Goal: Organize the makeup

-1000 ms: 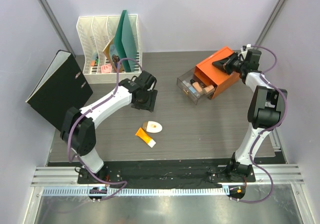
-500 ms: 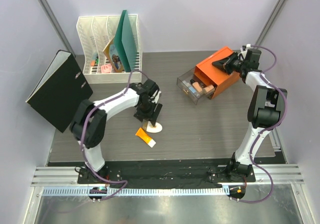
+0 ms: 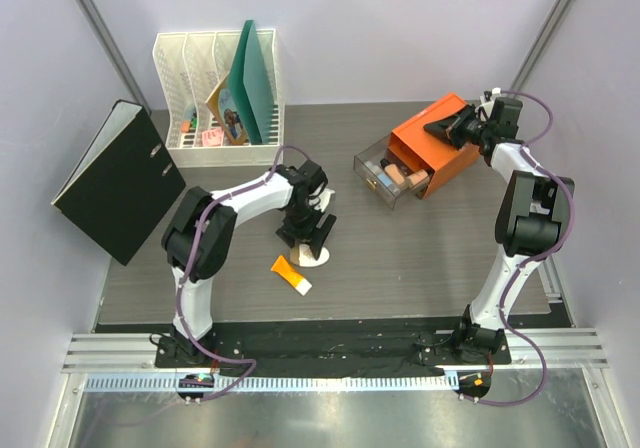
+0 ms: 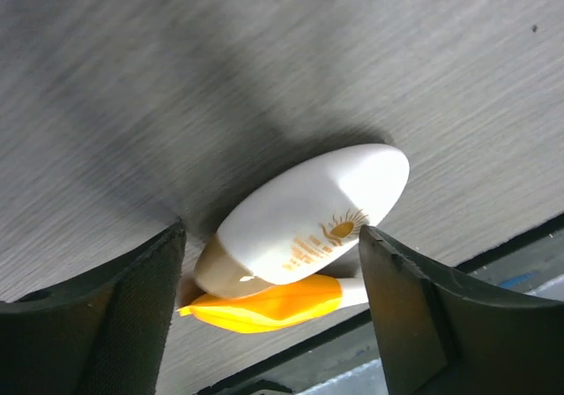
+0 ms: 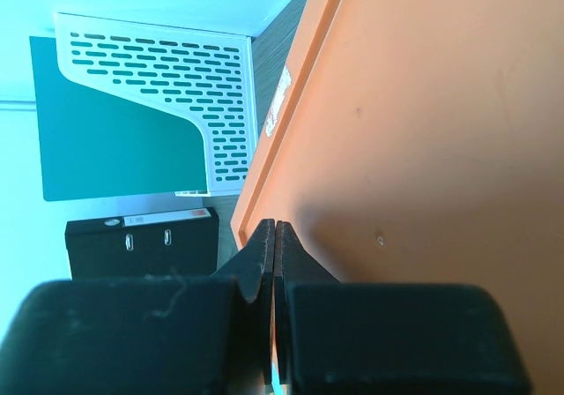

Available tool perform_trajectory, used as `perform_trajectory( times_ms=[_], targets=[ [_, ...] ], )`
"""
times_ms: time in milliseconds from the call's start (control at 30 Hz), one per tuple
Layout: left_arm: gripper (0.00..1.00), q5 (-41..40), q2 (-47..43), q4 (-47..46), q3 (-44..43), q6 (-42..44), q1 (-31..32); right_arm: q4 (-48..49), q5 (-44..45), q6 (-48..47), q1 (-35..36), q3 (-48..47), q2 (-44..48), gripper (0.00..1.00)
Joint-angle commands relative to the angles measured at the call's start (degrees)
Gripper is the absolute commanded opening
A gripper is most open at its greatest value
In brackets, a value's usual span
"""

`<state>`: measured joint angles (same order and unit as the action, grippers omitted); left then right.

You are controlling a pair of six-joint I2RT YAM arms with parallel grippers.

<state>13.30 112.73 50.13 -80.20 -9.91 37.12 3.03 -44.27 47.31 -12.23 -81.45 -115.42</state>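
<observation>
The white oval compact [image 4: 313,214] lies on the dark table beside the orange white-capped tube [image 4: 273,305]. My left gripper [image 4: 271,236] hangs open just above it, one finger on each side, with a gap between each pad and the compact. From above, the left gripper [image 3: 308,238] covers part of the compact [image 3: 318,259], and the orange tube [image 3: 291,275] lies just in front. My right gripper [image 5: 275,227] is shut with nothing in it, fingertips against the top of the orange drawer box [image 5: 423,104]. Its open drawer [image 3: 372,166] holds several pieces of makeup [image 3: 392,178].
A white file rack [image 3: 190,68] with a green folder [image 3: 255,78] stands at the back left. A black binder [image 3: 115,178] leans at the left edge. The orange drawer box [image 3: 440,148] sits at the back right under the right gripper [image 3: 447,126].
My left gripper has moved right and toward the front, from beside the compact to over it, and its jaws have opened wider. The right arm has not moved.
</observation>
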Motion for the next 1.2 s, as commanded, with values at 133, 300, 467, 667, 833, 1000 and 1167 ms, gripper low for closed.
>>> perform_trajectory(
  times_ms=[133,300,467,667,833,1000,1167],
  targets=[
    [0.73,7.52,0.65,1.29,-0.22,2.44,0.58,-15.33,9.11,-8.11,-2.01,5.43,-10.35,0.01],
    [0.66,8.76,2.58,2.6,-2.15,3.4,1.45,-15.33,9.29,-7.85,-2.1,5.07,-10.62,0.01],
    [0.53,8.76,4.52,4.36,-3.73,5.08,2.95,-15.33,9.55,-7.67,-2.1,4.63,-10.71,0.01],
    [0.25,8.94,5.84,3.75,-4.61,4.2,3.31,-15.33,9.82,-7.5,-2.1,4.28,-10.97,0.01],
    [0.22,8.15,6.28,3.66,-6.28,2.88,3.31,-15.24,9.73,-7.23,-2.1,3.93,-11.06,0.01],
    [0.19,7.27,5.93,3.57,-8.56,2.53,3.31,-15.24,9.82,-7.06,-2.1,3.93,-11.06,0.01],
    [0.14,5.07,5.31,3.75,-10.76,2.35,2.78,-15.16,9.82,-7.06,-2.1,4.19,-10.71,0.01]
  ],
)
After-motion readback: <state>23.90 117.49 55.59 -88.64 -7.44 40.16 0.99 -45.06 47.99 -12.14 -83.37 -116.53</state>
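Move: The white bottle with the brown cap lies almost between the left hand's open fingers, its middle about 2 cm back, 1 cm to the right and 2 cm below. The yellow tube lies roughly 6 cm back and 2 cm to the left; the open drawer is some 17 cm ahead and 20 cm to the right. From the right hand, the bottle lies about 28 cm back, 28 cm to the left and 13 cm lower. Back and to the right together, the left hand slides about 5 cm low over the table, tilting some 10 degrees so its fingertips swing back and right, while the fingers close to pinch the white bottle at its brown-cap end. It then rises 1–2 cm in all and comes forward about 1.5 cm, still edging right and keeping the pinch. ##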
